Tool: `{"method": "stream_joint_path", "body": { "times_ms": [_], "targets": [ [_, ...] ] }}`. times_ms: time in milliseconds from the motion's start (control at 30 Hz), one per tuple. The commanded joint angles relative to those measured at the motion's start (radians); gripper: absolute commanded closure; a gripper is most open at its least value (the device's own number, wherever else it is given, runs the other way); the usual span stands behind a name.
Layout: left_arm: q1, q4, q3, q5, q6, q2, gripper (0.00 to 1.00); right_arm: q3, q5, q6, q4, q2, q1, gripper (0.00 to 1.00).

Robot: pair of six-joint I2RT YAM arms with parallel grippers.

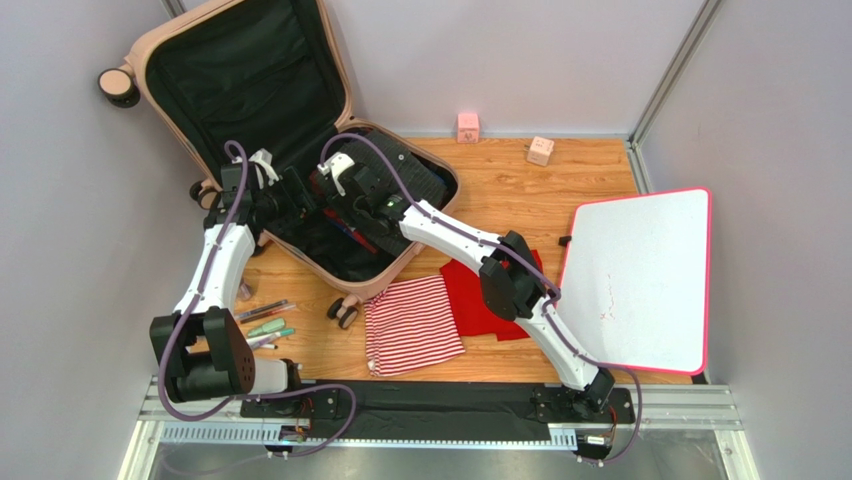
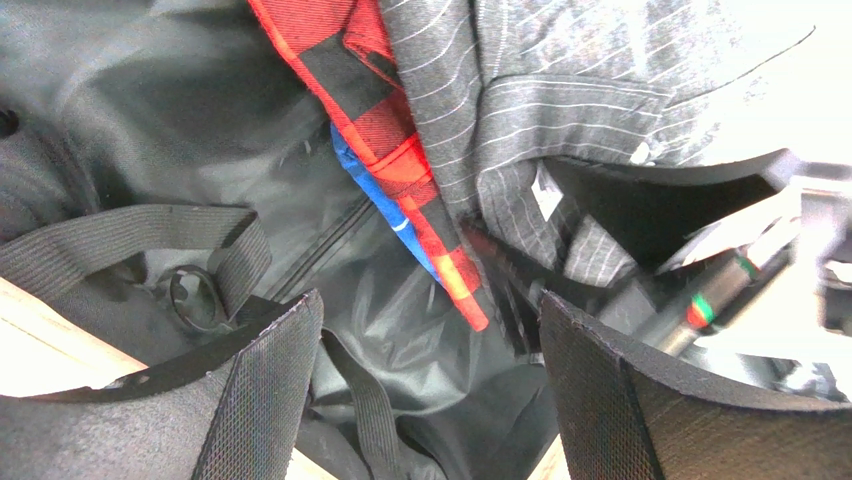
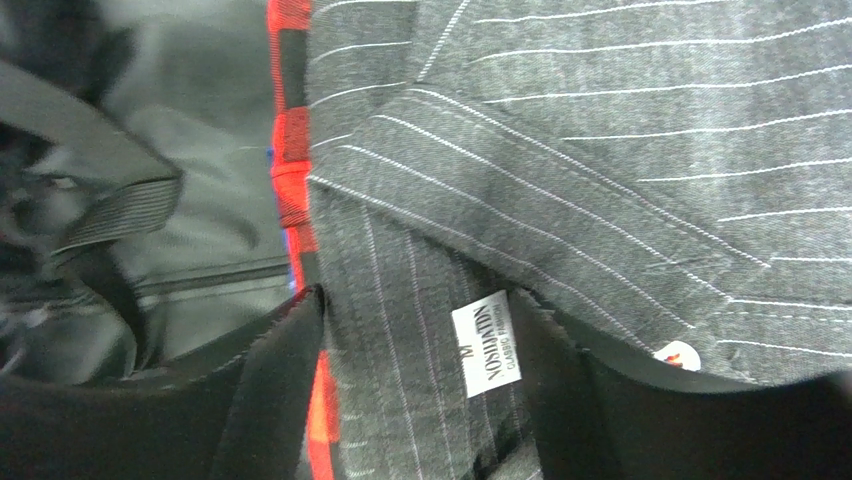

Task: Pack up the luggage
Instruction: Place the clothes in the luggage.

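Note:
The luggage (image 1: 343, 90), a pale pink hard-shell suitcase with black lining, lies open at the back left, its lid propped against the wall. Both grippers reach down into its lower half. My left gripper (image 1: 298, 196) (image 2: 430, 380) is open over the bare black lining (image 2: 410, 320), beside a strap (image 2: 130, 235). A grey pinstriped shirt (image 3: 600, 150) (image 2: 560, 100) lies over a red plaid garment (image 2: 370, 110) inside. My right gripper (image 3: 420, 400) (image 1: 342, 203) straddles a fold of the grey shirt by its white label (image 3: 487, 343), jaws still apart.
On the wooden table lie a red-and-white striped cloth (image 1: 413, 325) and a red cloth (image 1: 480, 290) in front of the suitcase. A white board with a pink rim (image 1: 640, 280) lies at the right. Pens (image 1: 265, 320) lie at the left, and two small blocks (image 1: 467, 127) (image 1: 540, 150) at the back.

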Motion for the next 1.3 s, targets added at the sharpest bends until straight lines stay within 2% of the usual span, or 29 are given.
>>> {"method": "stream_joint_path", "body": {
  "times_ms": [0,67,100,200,300,433,533,700,900,1033,1267],
  "targets": [
    [0.005,0.028,-0.003,0.02,-0.014,-0.017,0.14,0.053,0.12,-0.019,0.038,0.043,0.003,0.4],
    [0.005,0.029,-0.006,0.018,-0.014,-0.019,0.14,0.061,0.138,-0.014,0.032,0.053,0.001,0.53],
    [0.005,0.029,-0.006,0.018,-0.014,-0.02,0.14,0.063,0.146,-0.008,0.029,0.055,0.001,0.64],
    [0.005,0.028,-0.009,0.015,-0.015,-0.026,0.14,0.084,0.154,0.009,0.008,0.059,-0.01,0.79],
    [0.005,0.028,-0.012,0.012,-0.014,-0.028,0.14,0.093,0.076,0.055,-0.026,0.032,-0.034,0.87],
    [0.005,0.029,-0.013,0.015,-0.017,-0.028,0.14,0.092,-0.132,0.16,-0.046,-0.026,-0.098,0.94],
    [0.005,0.031,-0.013,0.016,-0.018,-0.029,0.14,0.072,-0.295,0.252,-0.054,-0.06,-0.155,0.97],
    [0.005,0.034,-0.018,0.016,-0.02,-0.029,0.14,0.031,-0.458,0.326,-0.017,-0.095,-0.212,0.98],
    [0.005,0.035,-0.023,0.02,-0.021,-0.033,0.14,0.021,-0.541,0.361,0.004,-0.099,-0.241,0.99],
    [0.005,0.026,-0.018,0.016,-0.015,-0.033,0.14,-0.028,-0.65,0.42,0.058,-0.118,-0.27,0.99],
    [0.005,0.025,-0.026,0.013,-0.017,-0.046,0.14,-0.028,-0.699,0.418,0.049,-0.115,-0.267,0.94]
  ]
}}
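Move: The pinstriped shirt lies on top of the pile in the luggage, its middle about 4 cm to the right of the right hand, 2 cm ahead and 2 cm below; its white label is almost between the fingers. The red checked shirt beneath shows as a strip some 4 cm to the left and 6 cm back. The luggage's nearest rim is roughly 10 cm to the right and 11 cm back. From the left hand, the pinstriped shirt's middle lies about 17 cm to the right, 5 cm ahead and 5 cm below. The pinstriped shirt's cloth beside its label is pinched as the right fingers, already part closed, shut on it with a slight dip. The right hand keeps that fold and draws it about 4 cm to the right and nearly as far up, going forward as well before easing back a little, while the wrist turns some 40 degrees so the fingers point more to the left. ##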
